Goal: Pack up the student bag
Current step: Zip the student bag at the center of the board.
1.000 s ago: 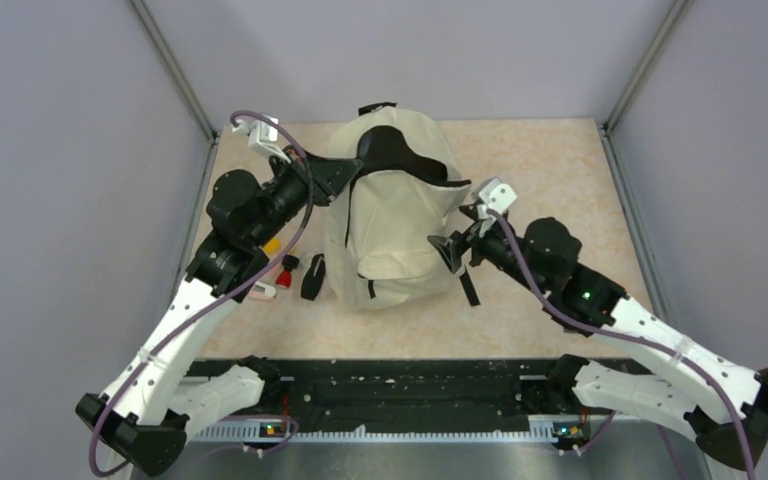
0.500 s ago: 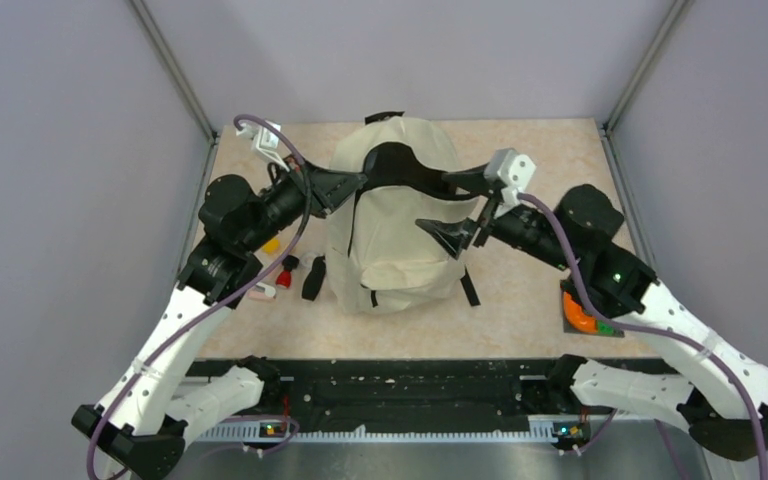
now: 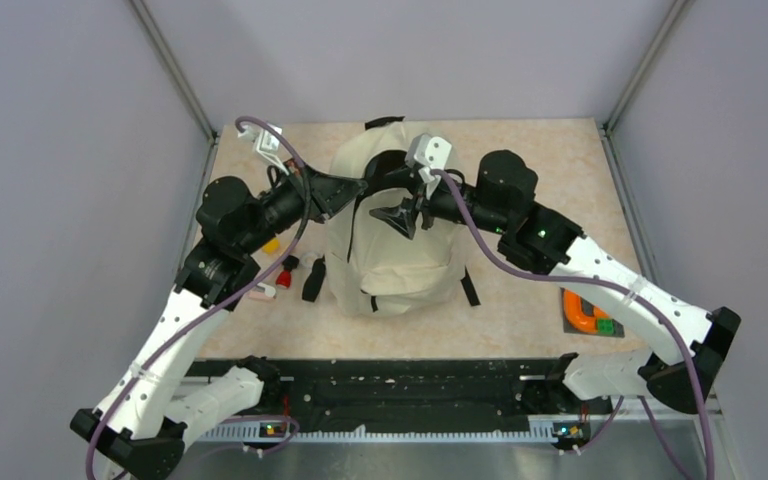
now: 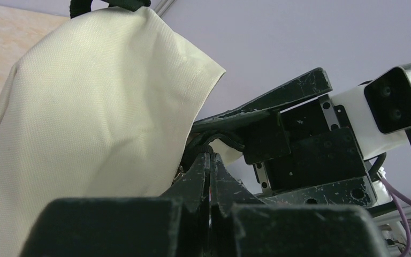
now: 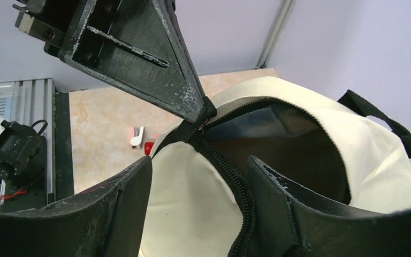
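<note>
The student bag [image 3: 390,255], cream fabric with black straps, stands mid-table with its top unzipped and a dark interior showing [image 5: 294,144]. My left gripper [image 3: 358,187] is shut on the black zipper edge at the left end of the opening, its tips pinched together [image 4: 210,156]. My right gripper [image 3: 401,215] hangs open over the front lip of the opening. In the right wrist view the zipper band [image 5: 230,179] runs between its spread fingers [image 5: 139,176], and the cream front panel [image 5: 187,203] fills the gap. The bag's cream back flap [image 4: 85,107] fills the left half of the left wrist view.
Left of the bag lie small items: a yellow piece [image 3: 272,245], a red one [image 3: 285,277], a black strap-like piece [image 3: 312,278] and a white and pink stapler [image 3: 262,292]. An orange object on a dark tray [image 3: 585,312] sits at the right. Grey walls enclose the table.
My right arm has swung left from the bag's right side to above its opening, uncovering the orange object. The left gripper has kept its hold, and the opening now gapes less widely.
</note>
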{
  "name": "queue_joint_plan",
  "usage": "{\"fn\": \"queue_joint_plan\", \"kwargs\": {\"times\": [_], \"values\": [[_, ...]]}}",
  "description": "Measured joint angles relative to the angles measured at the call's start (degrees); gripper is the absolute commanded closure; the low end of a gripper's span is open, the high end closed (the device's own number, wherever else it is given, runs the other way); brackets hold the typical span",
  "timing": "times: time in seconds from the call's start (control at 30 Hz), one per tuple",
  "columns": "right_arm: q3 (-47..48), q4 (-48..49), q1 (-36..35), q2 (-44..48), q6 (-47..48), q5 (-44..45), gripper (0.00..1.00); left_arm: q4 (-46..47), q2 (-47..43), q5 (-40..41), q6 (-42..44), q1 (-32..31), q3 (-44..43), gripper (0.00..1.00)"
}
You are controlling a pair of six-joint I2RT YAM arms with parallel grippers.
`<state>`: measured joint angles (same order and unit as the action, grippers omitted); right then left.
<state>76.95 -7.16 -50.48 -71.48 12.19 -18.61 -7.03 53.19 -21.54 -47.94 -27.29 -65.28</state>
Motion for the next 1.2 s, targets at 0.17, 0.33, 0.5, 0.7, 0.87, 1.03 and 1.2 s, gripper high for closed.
{"fn": "queue_joint_plan", "kwargs": {"times": [0.17, 0.33, 0.5, 0.7, 0.87, 1.03, 1.2], "values": [[0.00, 3.21, 0.00, -0.85, 0.02, -1.01, 0.43, -0.13, -0.22, -0.11, 0.00, 0.09, 0.00, 1.00], [1.86, 5.03, 0.00, -2.12, -0.17, -2.49, 0.45, -0.42, -0.22, -0.22, -0.04, 0.15, 0.00, 1.00], [2.69, 5.44, 0.00, -3.19, -0.20, -3.19, 0.52, -0.72, -0.20, -0.33, -0.09, 0.20, 0.00, 1.00], [3.39, 5.16, 0.00, -4.09, -0.33, -4.50, 0.70, -0.72, -0.20, -0.24, -0.11, 0.24, 0.00, 1.00], [3.43, 4.87, -0.04, -4.15, -0.15, -4.98, 0.82, -0.72, -0.17, -0.28, -0.15, 0.37, 0.00, 1.00], [3.43, 4.50, 0.00, -4.17, 0.13, -4.59, 1.00, -0.72, -0.20, -0.31, -0.17, 0.57, 0.00, 1.00], [3.43, 4.39, 0.02, -4.17, 0.17, -4.11, 1.00, -0.70, -0.20, -0.31, -0.20, 0.63, 0.00, 1.00]]}}
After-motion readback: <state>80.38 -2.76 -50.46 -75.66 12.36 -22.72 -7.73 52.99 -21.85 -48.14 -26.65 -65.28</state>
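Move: The zip end of the student bag, still pinched in the left fingertips, lies about 3 cm left of the right hand point, level with it fore and aft, and roughly 2 cm above. The bag's dark open mouth is some 5 cm ahead and 4 cm below the right hand; its carry handle is about 17 cm straight ahead and 8 cm lower. For the left hand the zip end is right at the fingertips. The zip end is held still by the shut left gripper while the right hand eases in towards it, about 2 cm left and 2 cm up with only a few degrees of wrist turn. Then, nearly stopped, the right fingers close from about two-thirds open to fully shut, pinching the black zip band right against the left fingertips. ##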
